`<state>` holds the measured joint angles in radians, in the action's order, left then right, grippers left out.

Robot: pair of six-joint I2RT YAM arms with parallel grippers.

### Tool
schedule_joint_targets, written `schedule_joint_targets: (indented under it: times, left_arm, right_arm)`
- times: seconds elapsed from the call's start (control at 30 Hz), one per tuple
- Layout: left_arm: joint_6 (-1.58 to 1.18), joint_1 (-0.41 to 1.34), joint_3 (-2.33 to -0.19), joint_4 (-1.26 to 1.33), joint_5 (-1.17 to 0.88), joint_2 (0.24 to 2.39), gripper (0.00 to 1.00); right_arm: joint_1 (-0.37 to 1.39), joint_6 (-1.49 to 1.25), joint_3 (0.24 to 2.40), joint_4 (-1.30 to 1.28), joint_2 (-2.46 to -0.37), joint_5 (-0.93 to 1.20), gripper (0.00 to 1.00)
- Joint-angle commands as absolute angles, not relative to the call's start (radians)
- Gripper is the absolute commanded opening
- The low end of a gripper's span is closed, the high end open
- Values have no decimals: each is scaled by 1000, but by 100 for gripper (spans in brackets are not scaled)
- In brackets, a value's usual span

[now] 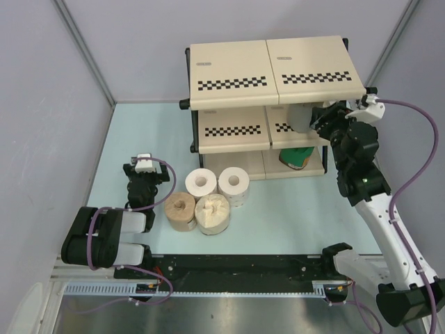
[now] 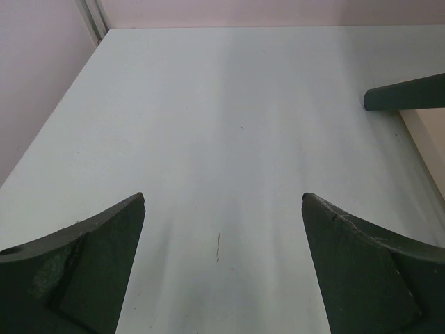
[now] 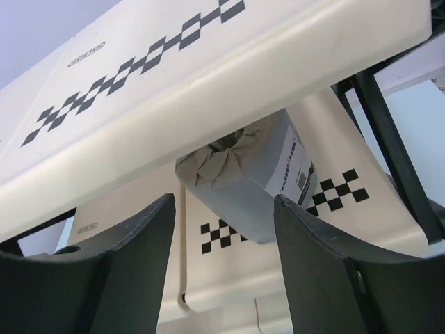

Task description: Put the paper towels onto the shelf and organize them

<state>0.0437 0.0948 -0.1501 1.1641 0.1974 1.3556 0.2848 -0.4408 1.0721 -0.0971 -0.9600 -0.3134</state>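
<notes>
The shelf (image 1: 274, 69) stands at the back of the table. A grey roll (image 1: 302, 116) lies on its middle tier at the right, and a green roll (image 1: 297, 158) on the bottom tier. Two white rolls (image 1: 201, 184) (image 1: 233, 182), a tan-brown roll (image 1: 180, 209) and a cream roll (image 1: 213, 212) stand together on the table in front of the shelf. My right gripper (image 1: 321, 121) is open at the middle tier. In the right wrist view the grey roll (image 3: 254, 177) lies just beyond the open gripper (image 3: 224, 209), untouched. My left gripper (image 1: 142, 169) is open and empty, left of the rolls.
In the left wrist view the open gripper (image 2: 222, 202) hangs over bare pale-blue table (image 2: 229, 125), with a black shelf tube (image 2: 407, 94) at the right. Grey walls close in the left and back. A black rail (image 1: 236, 264) runs along the near edge.
</notes>
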Motion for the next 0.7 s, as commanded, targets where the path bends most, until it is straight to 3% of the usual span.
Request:
schedule_joint_targets:
  times: [0.0, 0.4, 0.53, 0.67]
  left_arm:
    - [37, 91, -163, 1201, 176, 1342, 100]
    - [37, 91, -163, 1201, 176, 1341, 100]
    - [37, 91, -163, 1203, 176, 1341, 100]
    - [37, 91, -163, 1203, 178, 1342, 100]
  right_arm:
    - [281, -439, 1114, -147, -899, -276, 64]
    - [299, -459, 1108, -304, -790, -103, 64]
    - [415, -466, 1057, -348, -775, -149, 64]
    - [703, -482, 959, -344, -781, -366, 66]
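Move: The right hand, empty and partly open, is just outside the middle shelf; the right-hand white roll stands on the table some 28 cm to its left, 5 cm back and about 33 cm below. The left-hand white roll is about 11 cm farther left of that one and level with it, and the cream wrapped roll 7 cm left and 10 cm back of it. The grey roll is about 8 cm ahead, 3 cm left and slightly below the hand. From the idle left hand the right-hand white roll lies 29 cm right, 5 cm back and 6 cm below. The right hand draws straight back from the grey roll and clear of the middle shelf, about 7 cm in all, rising only slightly at first and keeping its fingers partly open. Over the last part it also swings some 6 cm left and starts sinking, while the wrist turns nearly 20 degrees counter-clockwise, so that the fingers come round towards the white rolls on the table. ##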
